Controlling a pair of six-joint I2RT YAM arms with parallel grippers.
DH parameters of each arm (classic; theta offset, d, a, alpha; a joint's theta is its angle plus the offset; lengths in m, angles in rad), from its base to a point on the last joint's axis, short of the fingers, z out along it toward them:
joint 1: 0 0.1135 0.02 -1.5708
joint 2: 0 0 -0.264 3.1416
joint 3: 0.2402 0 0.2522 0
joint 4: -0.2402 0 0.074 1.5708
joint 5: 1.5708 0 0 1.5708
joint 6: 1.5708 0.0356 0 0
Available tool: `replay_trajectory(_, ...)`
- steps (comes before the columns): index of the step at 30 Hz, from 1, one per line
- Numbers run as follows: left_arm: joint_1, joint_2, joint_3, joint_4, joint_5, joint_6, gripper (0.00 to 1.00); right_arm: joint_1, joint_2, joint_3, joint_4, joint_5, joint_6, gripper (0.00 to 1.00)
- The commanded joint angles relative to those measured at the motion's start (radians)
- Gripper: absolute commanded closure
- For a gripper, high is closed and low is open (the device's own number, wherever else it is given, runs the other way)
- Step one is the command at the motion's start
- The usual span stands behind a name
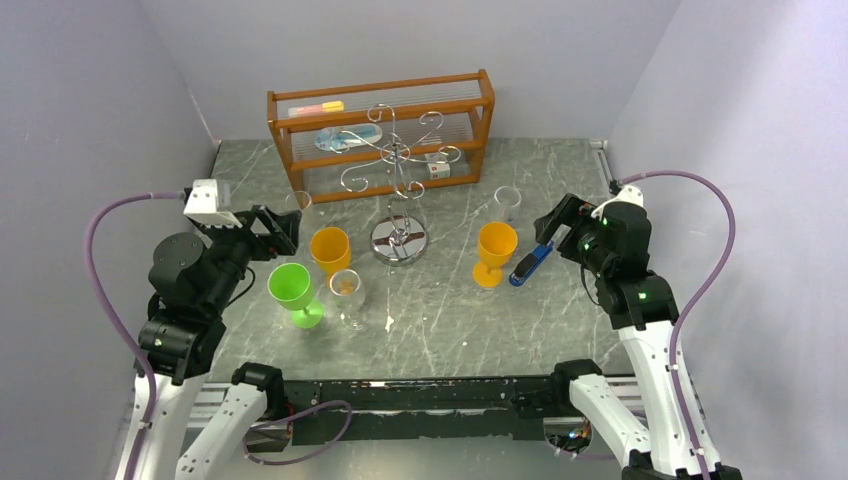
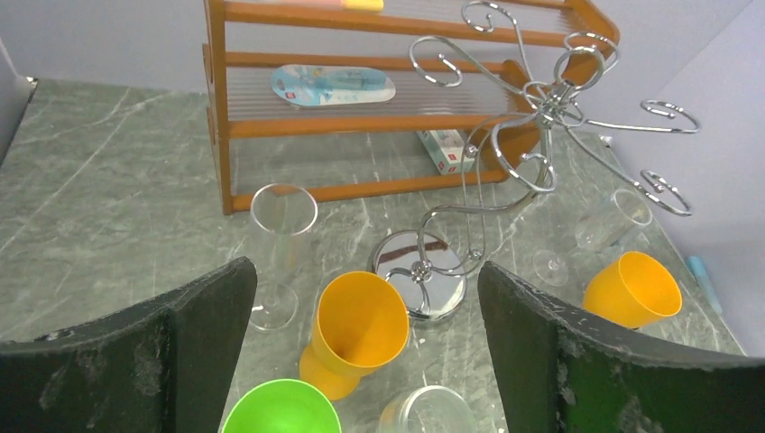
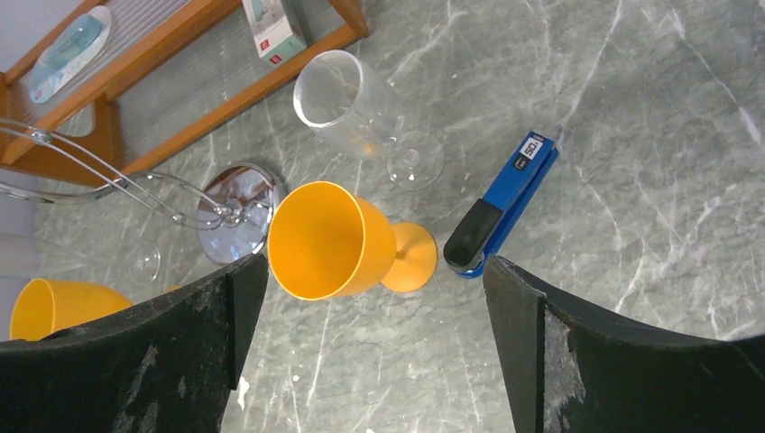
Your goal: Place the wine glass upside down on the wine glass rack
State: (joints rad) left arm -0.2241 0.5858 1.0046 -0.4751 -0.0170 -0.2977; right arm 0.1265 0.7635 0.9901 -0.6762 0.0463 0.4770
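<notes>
The silver wire wine glass rack (image 1: 399, 160) stands empty mid-table on its round shiny base (image 1: 399, 241); it also shows in the left wrist view (image 2: 541, 104). Clear wine glasses stand upright at the left (image 1: 298, 206), the right (image 1: 507, 201) and the front (image 1: 347, 291). My left gripper (image 1: 281, 231) is open and empty, above and left of the left orange goblet (image 2: 357, 327) and the left clear glass (image 2: 282, 218). My right gripper (image 1: 553, 224) is open and empty, right of the other orange goblet (image 3: 329, 240) and the right clear glass (image 3: 348, 112).
An orange-brown wooden shelf unit (image 1: 381, 133) stands behind the rack with small items on it. A green goblet (image 1: 292, 288) stands at the front left. A blue and black tool (image 1: 531, 264) lies beside the right orange goblet (image 1: 495, 251). Purple walls enclose the table.
</notes>
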Motion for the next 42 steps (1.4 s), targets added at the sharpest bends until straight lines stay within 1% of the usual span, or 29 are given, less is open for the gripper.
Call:
replay_trajectory(1, 0.009, -0.006, -0.030, 0.012, 0.019, -0.014, 0.04, 0.005, -0.001, 0.005, -0.028, 0.047, 0.014, 0.06)
replay_trajectory(5, 0.008, -0.007, -0.072, 0.032, 0.019, -0.039, 0.03, 0.005, 0.000, -0.005, -0.028, 0.099, 0.045, 0.06)
replay_trajectory(9, 0.009, 0.003, -0.102, 0.053, 0.045, -0.041, 0.04, 0.006, 0.003, -0.005, -0.025, 0.101, 0.064, 0.08)
replay_trajectory(15, 0.009, 0.014, -0.101, 0.065, 0.086, -0.022, 0.03, 0.005, 0.002, -0.015, 0.018, -0.006, 0.021, 0.07)
replay_trajectory(19, 0.009, -0.020, -0.108, 0.078, 0.088, -0.058, 0.03, 0.005, -0.005, -0.037, 0.032, -0.042, -0.015, 0.06)
replay_trajectory(23, 0.009, -0.080, -0.155, 0.150, 0.191, -0.010, 0.03, 0.005, -0.007, -0.070, 0.046, -0.095, -0.041, 0.08)
replay_trajectory(26, 0.010, -0.091, -0.159, 0.170, 0.242, 0.008, 0.03, 0.005, 0.050, -0.071, 0.040, -0.170, -0.065, 0.13)
replay_trajectory(29, 0.008, -0.068, -0.136, 0.145, 0.269, 0.013, 0.03, 0.011, 0.147, -0.068, 0.030, -0.206, -0.062, 0.24)
replay_trajectory(31, 0.009, -0.040, -0.105, 0.112, 0.274, 0.011, 0.03, 0.036, 0.200, -0.067, 0.034, -0.192, -0.046, 0.31)
replay_trajectory(32, 0.008, -0.027, -0.083, 0.091, 0.272, 0.011, 0.03, 0.069, 0.230, -0.065, 0.036, -0.162, -0.035, 0.33)
replay_trajectory(36, 0.009, -0.006, -0.048, 0.061, 0.276, 0.012, 0.03, 0.192, 0.307, -0.050, 0.022, 0.036, 0.024, 0.37)
replay_trajectory(37, 0.009, -0.008, -0.045, 0.061, 0.276, 0.011, 0.03, 0.214, 0.322, -0.048, 0.028, 0.060, 0.032, 0.38)
replay_trajectory(39, 0.009, -0.014, -0.042, 0.060, 0.277, 0.012, 0.03, 0.242, 0.350, -0.042, 0.036, 0.108, 0.047, 0.43)
replay_trajectory(42, 0.008, -0.020, -0.032, 0.053, 0.287, 0.013, 0.03, 0.266, 0.378, -0.027, 0.031, 0.165, 0.069, 0.54)
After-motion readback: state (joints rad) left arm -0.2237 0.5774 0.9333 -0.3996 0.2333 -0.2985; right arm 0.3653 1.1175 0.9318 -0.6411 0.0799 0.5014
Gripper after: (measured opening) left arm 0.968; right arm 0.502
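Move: The near orange wine glass stands about 9 cm to the right hand's left, 3 cm ahead, its middle some 18 cm lower. A clear glass stands roughly 9 cm farther out than it and 2 cm to its right; the blue stapler lies on the table about 8 cm to its right and 2 cm farther out. From the left hand, that orange glass is some 36 cm right, 5 cm ahead, 27 cm below. Right hand sinks 11 cm and 7 left towards the orange glass, tipping down, half-closing; left hand drifts right. ##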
